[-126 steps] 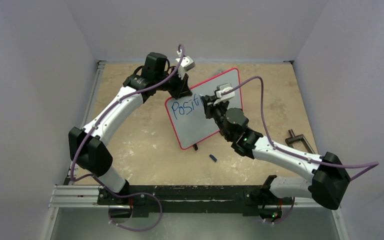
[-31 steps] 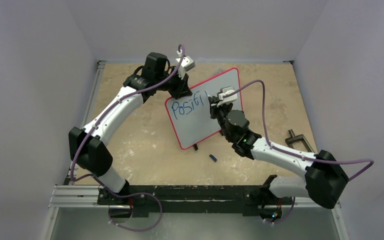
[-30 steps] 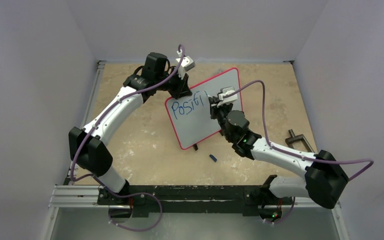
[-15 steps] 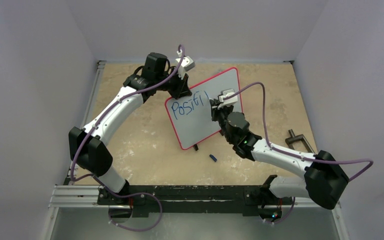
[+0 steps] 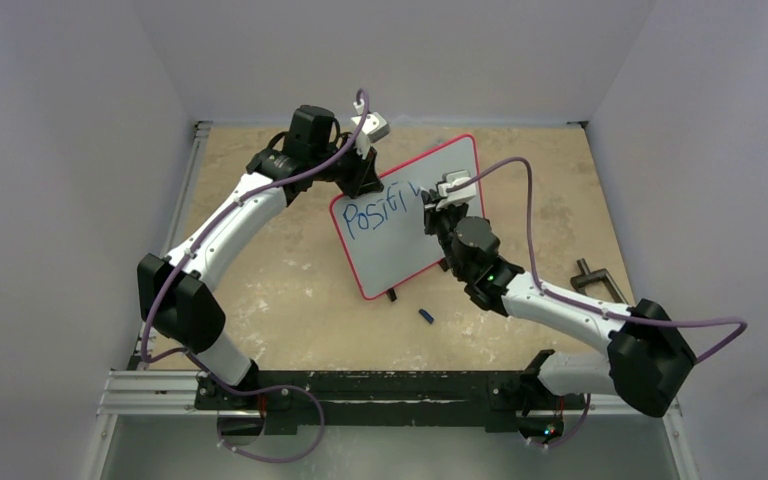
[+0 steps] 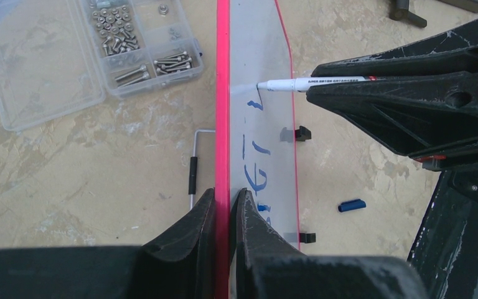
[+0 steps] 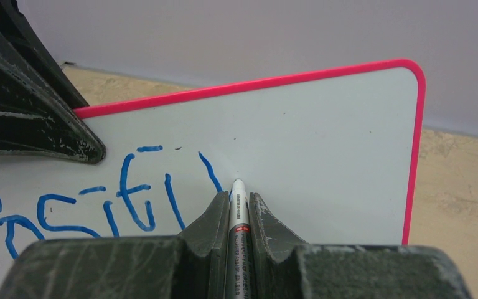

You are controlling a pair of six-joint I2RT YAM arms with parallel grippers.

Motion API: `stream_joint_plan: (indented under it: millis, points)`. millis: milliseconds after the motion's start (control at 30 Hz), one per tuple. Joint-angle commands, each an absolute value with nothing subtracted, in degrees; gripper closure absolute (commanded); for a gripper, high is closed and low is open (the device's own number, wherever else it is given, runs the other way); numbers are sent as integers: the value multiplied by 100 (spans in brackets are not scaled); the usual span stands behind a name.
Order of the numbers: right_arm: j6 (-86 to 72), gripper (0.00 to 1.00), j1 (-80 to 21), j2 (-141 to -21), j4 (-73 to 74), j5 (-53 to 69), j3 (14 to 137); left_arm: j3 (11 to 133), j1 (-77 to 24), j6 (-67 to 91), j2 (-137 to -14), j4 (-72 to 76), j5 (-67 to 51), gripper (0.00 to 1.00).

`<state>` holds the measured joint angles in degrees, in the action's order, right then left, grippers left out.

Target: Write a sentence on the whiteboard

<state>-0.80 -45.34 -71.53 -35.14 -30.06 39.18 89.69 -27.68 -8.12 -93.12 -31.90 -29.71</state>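
The whiteboard, white with a thin red frame, stands tilted on edge in the middle of the table, with "Positi" and one fresh slanted stroke in blue. My left gripper is shut on its top left edge; in the left wrist view the fingers pinch the red frame. My right gripper is shut on a white marker, whose tip touches the whiteboard just right of the last stroke. The left wrist view shows the marker meeting the board face.
A blue marker cap lies on the table in front of the board. A black clamp sits at the right. Behind the board lie a clear box of screws and an Allen key. Two black clip feet hold the board's lower edge.
The right gripper has slid the marker a little rightward and downward along the board, leaving a new slanted blue stroke after "Positi". The left gripper has held still.
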Motion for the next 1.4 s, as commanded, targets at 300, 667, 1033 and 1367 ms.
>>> stream_joint_plan:
  millis: [300,667,1033,1367]
  points:
    - [340,100,-4318,-7328,-3657,-2763,4465,8842,-2891,-1443,-9501,-3874,-2526,100]
    - [347,100,-4290,-6978,-3532,-2714,4461,8842,-2891,-1455,-9485,-3880,-2499,100]
    - [427,100,-4209,-6451,-3773,-2823,4035,8833,-2892,-1455,-9455,-3873,-2500,100]
    - [253,100,-4113,-6548,-3789,-2668,4046,8834,-2887,-1450,-9439,-3882,-2514,100]
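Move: About 6 cm ahead of the right hand, straight ahead and some 2 cm higher, is where the V's unfinished right stroke is to end; the held pen's tip already rests at the V's foot. The neighbouring i stands about 4 cm ahead and 4 cm left, 1 cm lower, and the whiteboard's top right corner some 12 cm ahead, 9 cm right and 6 cm up. From the left hand, the V's end lies about 10 cm right, 1 cm ahead and 1 cm lower. Drawing the V's second stroke, the right hand slides the pen tip some 3 cm up and forward along the sloping whiteboard, drifting slightly right. Then it backs off, lifting the pen clear as it rises another 3 cm or so and shifts right past the V, fingers tilting up about 5 degrees, before sinking slightly. The left hand keeps pinching the top edge, still. ##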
